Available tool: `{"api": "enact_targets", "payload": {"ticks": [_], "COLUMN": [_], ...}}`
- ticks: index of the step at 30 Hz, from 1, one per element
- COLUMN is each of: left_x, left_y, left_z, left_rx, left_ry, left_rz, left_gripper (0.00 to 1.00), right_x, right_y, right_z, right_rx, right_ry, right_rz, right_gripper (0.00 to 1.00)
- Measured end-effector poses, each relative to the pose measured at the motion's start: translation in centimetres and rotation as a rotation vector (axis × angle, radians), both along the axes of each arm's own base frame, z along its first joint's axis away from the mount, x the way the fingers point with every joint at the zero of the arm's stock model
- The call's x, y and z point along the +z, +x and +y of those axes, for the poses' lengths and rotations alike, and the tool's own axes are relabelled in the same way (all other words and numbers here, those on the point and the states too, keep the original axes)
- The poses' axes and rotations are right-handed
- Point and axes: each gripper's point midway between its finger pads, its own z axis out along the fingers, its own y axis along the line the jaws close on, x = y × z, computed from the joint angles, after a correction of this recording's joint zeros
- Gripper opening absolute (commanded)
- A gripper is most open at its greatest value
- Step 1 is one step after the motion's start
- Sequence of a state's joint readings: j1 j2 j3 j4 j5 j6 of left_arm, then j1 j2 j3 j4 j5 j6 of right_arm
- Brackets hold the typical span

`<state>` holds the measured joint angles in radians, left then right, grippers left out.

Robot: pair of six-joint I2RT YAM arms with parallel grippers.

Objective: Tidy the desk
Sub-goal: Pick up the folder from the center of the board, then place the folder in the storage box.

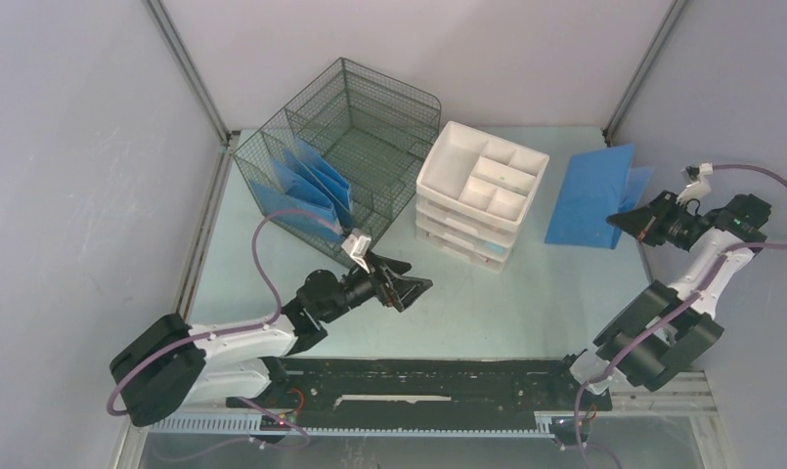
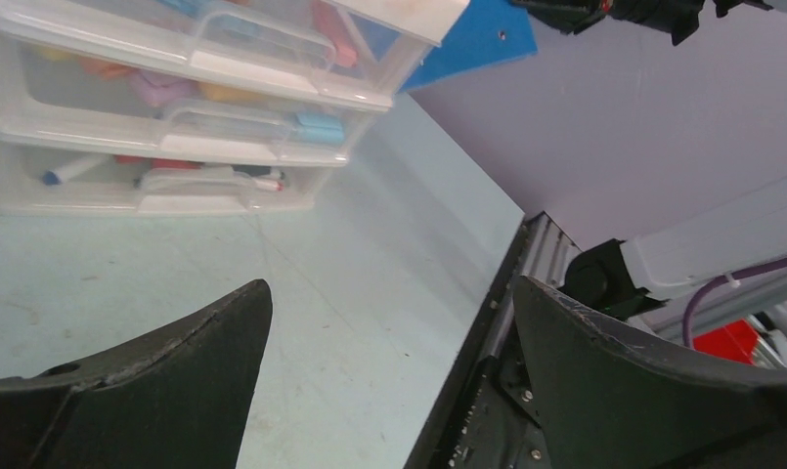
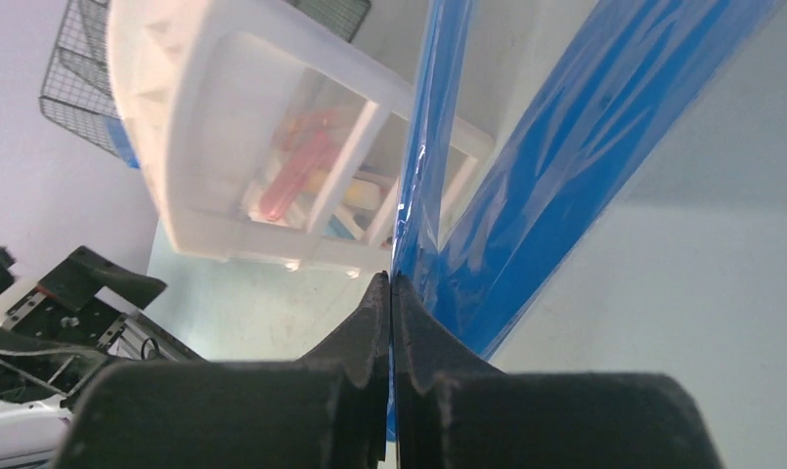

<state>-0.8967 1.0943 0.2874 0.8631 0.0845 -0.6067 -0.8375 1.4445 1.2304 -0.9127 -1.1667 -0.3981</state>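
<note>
The pale mint-green desk [image 1: 487, 313] carries a dark wire-mesh organizer [image 1: 355, 137] holding several blue folders [image 1: 306, 186] and a white drawer unit [image 1: 479, 191]. My right gripper [image 1: 619, 219] is at the right, shut on the edge of a blue plastic folder [image 1: 590, 195] that is held upright off the desk; in the right wrist view the folder [image 3: 526, 186] runs up from between the closed fingertips [image 3: 390, 283]. My left gripper [image 1: 420, 286] hovers over the desk's middle in front of the organizer, open, with nothing between its fingers [image 2: 213, 342].
The drawer unit [image 2: 174, 127] has clear drawers with pens and coloured items inside. Grey walls border the desk on three sides. A black front rail [image 1: 438, 376] runs along the near edge between the arm bases.
</note>
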Motion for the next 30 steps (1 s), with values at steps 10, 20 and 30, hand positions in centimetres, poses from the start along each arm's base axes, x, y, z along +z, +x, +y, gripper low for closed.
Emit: {"api": "enact_targets", "payload": {"ticks": [10,20,30], "left_x": [1.3,3.4,4.0], "left_y": [-0.4,-0.3,-0.1], "left_z": [-3.2,-3.9,-4.5], "left_rx": [-0.131,-0.156,-0.173], "left_ry": [-0.024,-0.047,-0.148], "left_rz": [0.007,-0.034,0.059], "left_gripper": [1.0,1.0,1.0], "right_x": [8.2,15.9,18.4], "right_y": [-1.9,-3.6,-3.7], "right_z": [3.2,6.1,11.8], "right_rx": [0.006,0.079,0.302], "right_ry": [-0.018,0.012,0.09], "right_rz": [-0.217,-0.389,-0.398], "right_gripper": [0.0,0.0,0.0]}}
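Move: The right hand already holds the blue folder pinched by its edge, some 12 cm above the table. From it, the folders standing in the wire rack, the likely destination, lie about 60 cm to the left, 9 cm ahead and 2 cm lower; the drawer unit stands in between, roughly 26 cm left, 8 cm ahead and 5 cm lower. From the empty left hand, those racked folders are about 21 cm left, 22 cm ahead, at its own height. Upward first, by about 18 cm and easing slightly back, the right hand lifts the pinched folder, then swings left some 12 cm towards the drawer unit and rack while its rise slows. Its fingers tip up about 25 degrees to nearly level and turn counter-clockwise late on, keeping shut. The open left hand drifts 4–5 cm right and rises about as much. ##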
